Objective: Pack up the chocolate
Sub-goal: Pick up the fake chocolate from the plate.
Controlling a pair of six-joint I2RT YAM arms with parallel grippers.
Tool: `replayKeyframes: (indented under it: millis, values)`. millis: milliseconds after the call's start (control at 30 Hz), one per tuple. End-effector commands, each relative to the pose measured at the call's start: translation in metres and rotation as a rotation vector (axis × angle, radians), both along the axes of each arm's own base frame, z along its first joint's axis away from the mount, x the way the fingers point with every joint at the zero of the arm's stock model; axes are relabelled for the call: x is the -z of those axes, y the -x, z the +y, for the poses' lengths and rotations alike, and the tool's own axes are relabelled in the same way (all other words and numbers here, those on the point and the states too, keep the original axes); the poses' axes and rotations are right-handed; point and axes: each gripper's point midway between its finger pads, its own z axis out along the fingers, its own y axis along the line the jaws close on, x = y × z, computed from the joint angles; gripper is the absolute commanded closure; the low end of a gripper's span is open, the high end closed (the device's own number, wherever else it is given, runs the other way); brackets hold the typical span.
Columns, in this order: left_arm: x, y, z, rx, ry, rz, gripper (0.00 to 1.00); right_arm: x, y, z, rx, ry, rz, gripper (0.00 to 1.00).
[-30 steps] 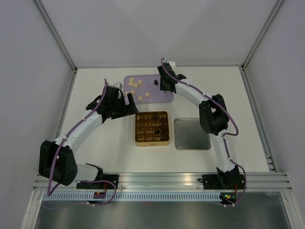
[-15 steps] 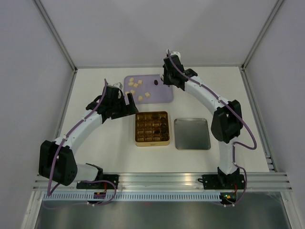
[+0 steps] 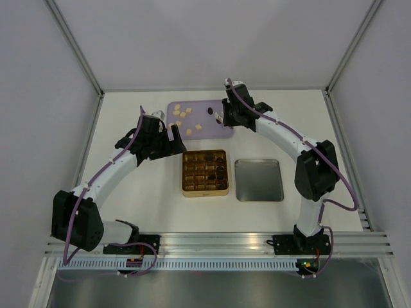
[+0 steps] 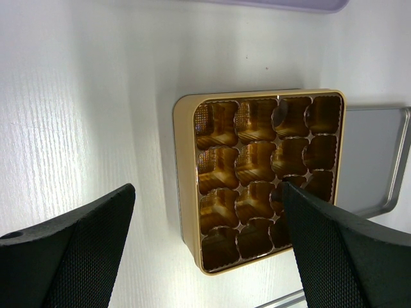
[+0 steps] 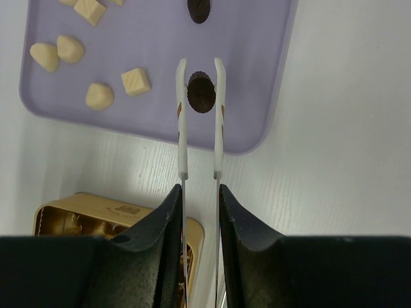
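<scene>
My right gripper (image 5: 200,192) is shut on metal tweezers (image 5: 182,128), whose tips pinch a dark brown round chocolate (image 5: 201,92) over the near right part of the purple tray (image 5: 257,77). A second dark piece (image 5: 199,9) lies further back on the tray, and several cream pieces (image 5: 136,81) lie to its left. In the top view the right gripper (image 3: 226,119) hangs at the tray's right edge. The gold gridded tin (image 3: 185,173) holds a few dark pieces in its right cells. My left gripper (image 4: 209,189) stands open above the tin's (image 4: 186,160) left side, with nothing between its fingers.
A flat metal lid (image 3: 259,180) lies right of the tin. The purple tray (image 3: 212,128) sits just behind the tin. White walls and aluminium posts close in the table on three sides.
The right arm's elbow has swung out to the right, and its gripper with the tweezers went back and then came forward over the tray. The left arm has not moved.
</scene>
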Motion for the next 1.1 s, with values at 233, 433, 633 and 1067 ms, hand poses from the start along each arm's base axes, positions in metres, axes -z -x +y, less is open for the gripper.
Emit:
replayKeyframes:
  millis: [233,433,633,1067]
  values:
    - [-0.017,-0.007,0.004,-0.010,-0.004,-0.060,0.00,-0.010,-0.069,0.025,-0.007,-0.022,-0.215,0.99]
    - [-0.017,-0.008,0.005,-0.014,-0.011,-0.061,0.00,0.019,-0.069,0.020,0.014,-0.001,-0.215,0.98]
    - [-0.014,-0.009,0.005,-0.017,-0.013,-0.053,0.00,0.039,-0.047,0.011,0.005,-0.001,-0.190,0.96]
    - [-0.013,-0.009,0.003,-0.010,-0.009,-0.045,0.00,0.048,0.009,-0.008,0.021,-0.023,-0.127,0.86]
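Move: The dark fake chocolate sits between the tips of the tongs that the right hand holds, about 4 cm ahead of that hand, 2 cm to its left and 8 cm below. On the plate, another dark oval lies about 11 cm ahead and 4 cm left, and a pale cube 5 cm ahead and 7 cm left; the box is some 11 cm back and 6 cm left. From the left hand the chocolate is about 12 cm ahead and 13 cm right. The dark chocolate stays between the tong tips while the right hand carries it forward about 5 cm, drifting left and beginning to sink, then doubles back past its starting place and drops more steeply, ending nearly 9 cm lower and slightly farther back and right after a small final rise. The fingers keep their grip, but the tongs pivot in it, tips swinging up relative to the hand. ##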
